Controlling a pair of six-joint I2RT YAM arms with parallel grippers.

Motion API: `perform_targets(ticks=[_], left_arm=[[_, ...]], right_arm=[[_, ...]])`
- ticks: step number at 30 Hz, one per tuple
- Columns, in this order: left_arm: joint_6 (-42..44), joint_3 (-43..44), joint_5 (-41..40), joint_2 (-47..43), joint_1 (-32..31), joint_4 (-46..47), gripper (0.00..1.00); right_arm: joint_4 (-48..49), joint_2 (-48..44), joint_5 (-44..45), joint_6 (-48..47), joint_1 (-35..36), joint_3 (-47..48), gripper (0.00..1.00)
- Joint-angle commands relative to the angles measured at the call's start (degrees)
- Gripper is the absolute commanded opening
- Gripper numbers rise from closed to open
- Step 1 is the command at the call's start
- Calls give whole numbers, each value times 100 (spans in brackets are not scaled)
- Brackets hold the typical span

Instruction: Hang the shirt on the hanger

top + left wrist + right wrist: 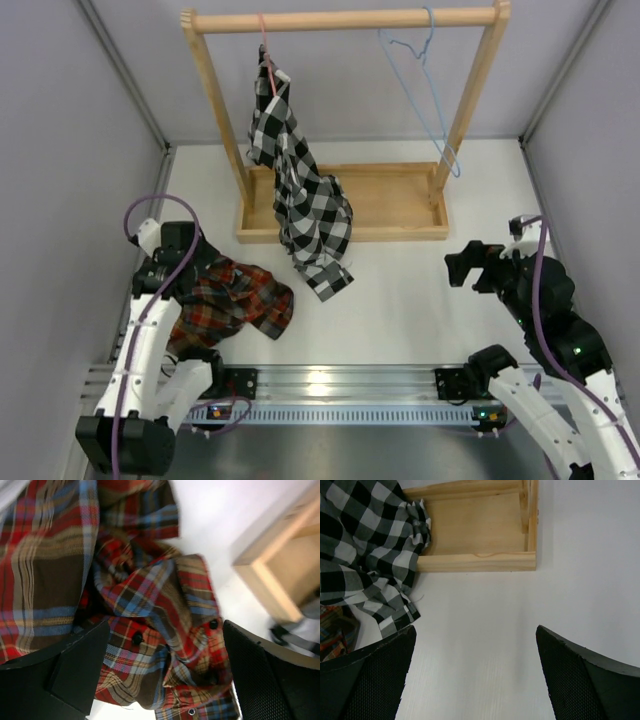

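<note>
The red, brown and blue plaid shirt (pixel 235 300) lies crumpled on the table at the left, near the left arm. My left gripper (pixel 190 262) hovers over its upper left part, open. In the left wrist view the shirt (pixel 150 605) fills the space under and between the wide-apart fingers (pixel 80 665), with black buttons showing. The light-blue wire hanger (pixel 425 85) hangs empty from the right end of the wooden rail. My right gripper (pixel 470 265) is open over bare table at the right, nothing between its fingers (pixel 580 675).
A wooden rack (pixel 345 20) with a tray base (pixel 400 200) stands at the back. A black-and-white checked shirt (pixel 300 190) hangs from a pink-red hanger (pixel 265 45) and drapes over the base onto the table. Grey walls enclose both sides.
</note>
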Motion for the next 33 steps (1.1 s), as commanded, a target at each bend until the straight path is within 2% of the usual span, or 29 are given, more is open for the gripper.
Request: perform_targets(ticks=[1, 5, 6, 7, 8, 9, 11, 12, 14, 15, 16, 18, 19, 22, 24, 26, 29, 32, 33], left_arm=[[-964, -300, -399, 313, -7, -288, 98], [-1334, -923, -144, 568, -15, -26, 97], [-1256, -1185, 152, 708, -15, 141, 94], [-1151, -1301, 364, 788, -15, 343, 85], [-1019, -1380, 619, 858, -15, 536, 64], [-766, -1416, 1169, 972, -15, 808, 1], [-588, -1320, 1735, 982, -24, 924, 0], [-431, -1241, 2277, 930, -42, 916, 0], [-350, -1004, 2790, 457, -217, 925, 0], [-359, -934, 2975, 185, -339, 951, 0], [-420, -803, 3229, -462, -645, 1012, 0], [-708, -679, 3267, -1150, -998, 1030, 0], [-789, -617, 3310, -1780, -1296, 1022, 0], [-1000, -485, 3765, -2523, -1448, 1178, 0], [-922, -327, 4792, -2701, -1439, 1556, 0], [-590, 92, 5896, -2360, -1430, 1698, 0], [-106, 612, 7024, -1815, -1430, 1689, 0], [80, 1228, 7327, -1620, -1430, 1681, 0], [116, 1403, 7362, -1576, -1422, 1689, 0]], right_arm=[[185, -17, -233, 110, 90, -34, 99], [228, -34, -382, 118, 99, -131, 99], [263, -34, -443, 118, 90, -148, 100], [298, -26, -470, 118, 90, -183, 99], [307, -17, -470, 110, 90, -219, 99], [325, 9, -505, 110, 99, -219, 99], [325, 62, -532, 101, 90, -202, 100], [325, 62, -575, 92, 99, -193, 100], [325, 71, -611, 92, 90, -175, 99], [334, 54, -620, 92, 90, -175, 100], [334, 62, -620, 92, 99, -184, 99], [343, 54, -585, 83, 90, -193, 100], [351, 54, -558, 75, 99, -158, 100], [343, 141, -374, 39, 99, -9, 99], [343, 308, -251, 31, 90, 106, 100], [360, 562, -285, 13, 90, 325, 100], [482, 826, -863, -13, 90, 607, 99], [877, 871, -2364, -101, 90, 572, 99], [1183, 880, -3378, -84, 90, 529, 99]])
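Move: The red plaid shirt lies crumpled on the table with its middle roughly 6 cm back, 5 cm to the right and 12 cm below the left hand. Its neighbours are the hanging checked shirt, some 9 cm ahead, 28 cm right and 5 cm below the left hand, and the rack's wooden tray, about 14 cm ahead, 33 cm right and 12 cm below. From the right hand the plaid shirt is about 54 cm left, 2 cm back and 21 cm lower. The plaid shirt is pinched by the left hand, which sinks about 12 cm and slightly back with open fingers and shuts them on the cloth. Still gripping, it rises almost 30 cm while swinging right and somewhat back, the wrist tilting up and turning clockwise until the fingers point right. The empty, open right hand dips a little, then shifts left towards the shirt, about 5 cm in all. ##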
